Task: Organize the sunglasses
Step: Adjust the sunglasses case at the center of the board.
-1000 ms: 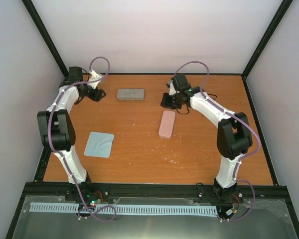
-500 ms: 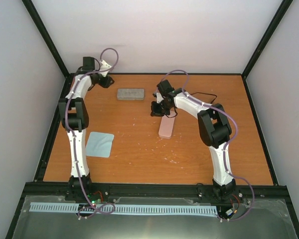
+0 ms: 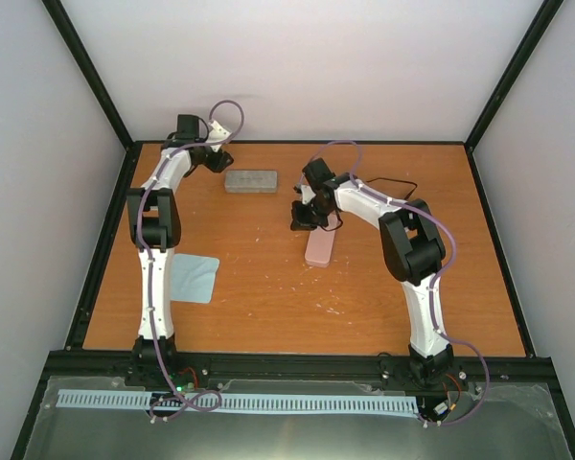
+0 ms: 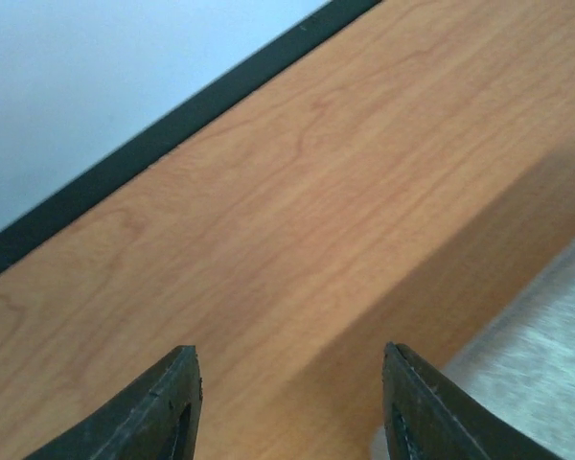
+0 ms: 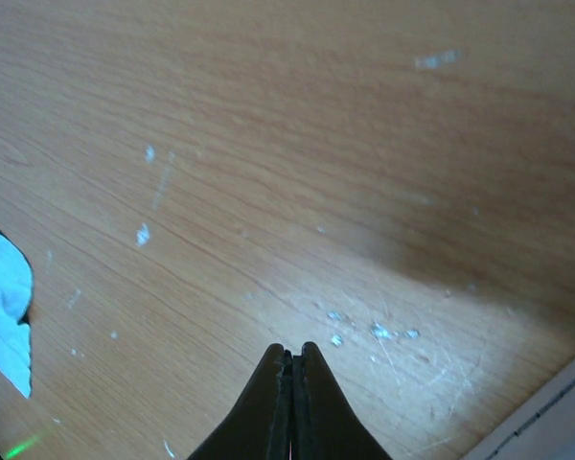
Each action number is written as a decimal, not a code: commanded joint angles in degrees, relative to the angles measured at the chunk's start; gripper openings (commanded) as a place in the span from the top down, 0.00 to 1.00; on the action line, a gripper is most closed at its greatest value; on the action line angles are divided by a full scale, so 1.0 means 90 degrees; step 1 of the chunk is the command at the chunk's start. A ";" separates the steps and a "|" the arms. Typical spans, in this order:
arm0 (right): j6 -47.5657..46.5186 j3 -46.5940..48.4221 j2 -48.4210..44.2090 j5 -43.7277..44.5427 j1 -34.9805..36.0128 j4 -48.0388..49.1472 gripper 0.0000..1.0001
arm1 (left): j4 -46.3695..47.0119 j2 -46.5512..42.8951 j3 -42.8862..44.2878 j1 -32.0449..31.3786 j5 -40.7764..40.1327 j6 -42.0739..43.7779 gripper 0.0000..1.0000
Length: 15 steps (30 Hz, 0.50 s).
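The sunglasses show only as a thin black line [image 3: 401, 184] poking out from behind my right forearm at the back of the table; the rest is hidden. My left gripper [image 3: 217, 158] hangs at the back left, just left of the grey case [image 3: 250, 181]. In the left wrist view it [image 4: 289, 402] is open with bare wood between the fingers and the grey case [image 4: 546, 369] at the lower right. My right gripper [image 3: 303, 217] sits beside the far end of the pink case [image 3: 320, 244]. It [image 5: 292, 356] is shut on nothing.
A light-blue cloth [image 3: 194, 278] lies at the left, partly under my left arm, and its edge [image 5: 5, 307] shows in the right wrist view. The pink case's corner [image 5: 556, 422] shows there too. A black rail [image 4: 172, 129] and white wall close the table's back.
My left arm has stretched toward the back and swung right, up to the grey case. My right gripper has moved left to the pink case's far end and closed.
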 commanded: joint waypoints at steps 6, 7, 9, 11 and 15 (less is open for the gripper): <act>-0.0043 -0.0763 0.0025 -0.0061 0.0019 -0.0198 0.96 | -0.0014 0.0587 0.0829 0.0033 -0.0099 0.0045 0.47; -0.0033 -0.0819 -0.0011 -0.0033 0.0014 -0.0202 0.96 | -0.0150 0.0612 0.0819 0.0023 -0.0064 0.0078 0.47; -0.0026 -0.0937 -0.0063 0.0019 0.0001 -0.0220 0.95 | -0.0381 0.0668 0.0809 0.0013 0.0053 0.0137 0.47; 0.0007 -0.1066 -0.0121 0.0058 -0.0017 -0.0226 0.95 | -0.0553 0.0667 0.0734 0.0003 0.0179 0.0169 0.48; 0.0103 -0.1418 -0.0341 0.0279 -0.0122 -0.0177 0.95 | -0.0753 0.0559 0.0426 -0.0047 0.0407 0.0114 0.49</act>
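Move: The pink sunglasses case lies about 6 cm to the right of the right hand and 4 cm back, its middle some 3 cm lower; the grey case is roughly 16 cm ahead and 16 cm left of that hand. From the left hand, the grey case lies about 6 cm back, 9 cm right and 4 cm below, and the pink case some 26 cm back and 34 cm right. Right hand's shut fingers sink and draw back 4 cm, nudging the pink case rightward; left hand sinks 3 cm. ##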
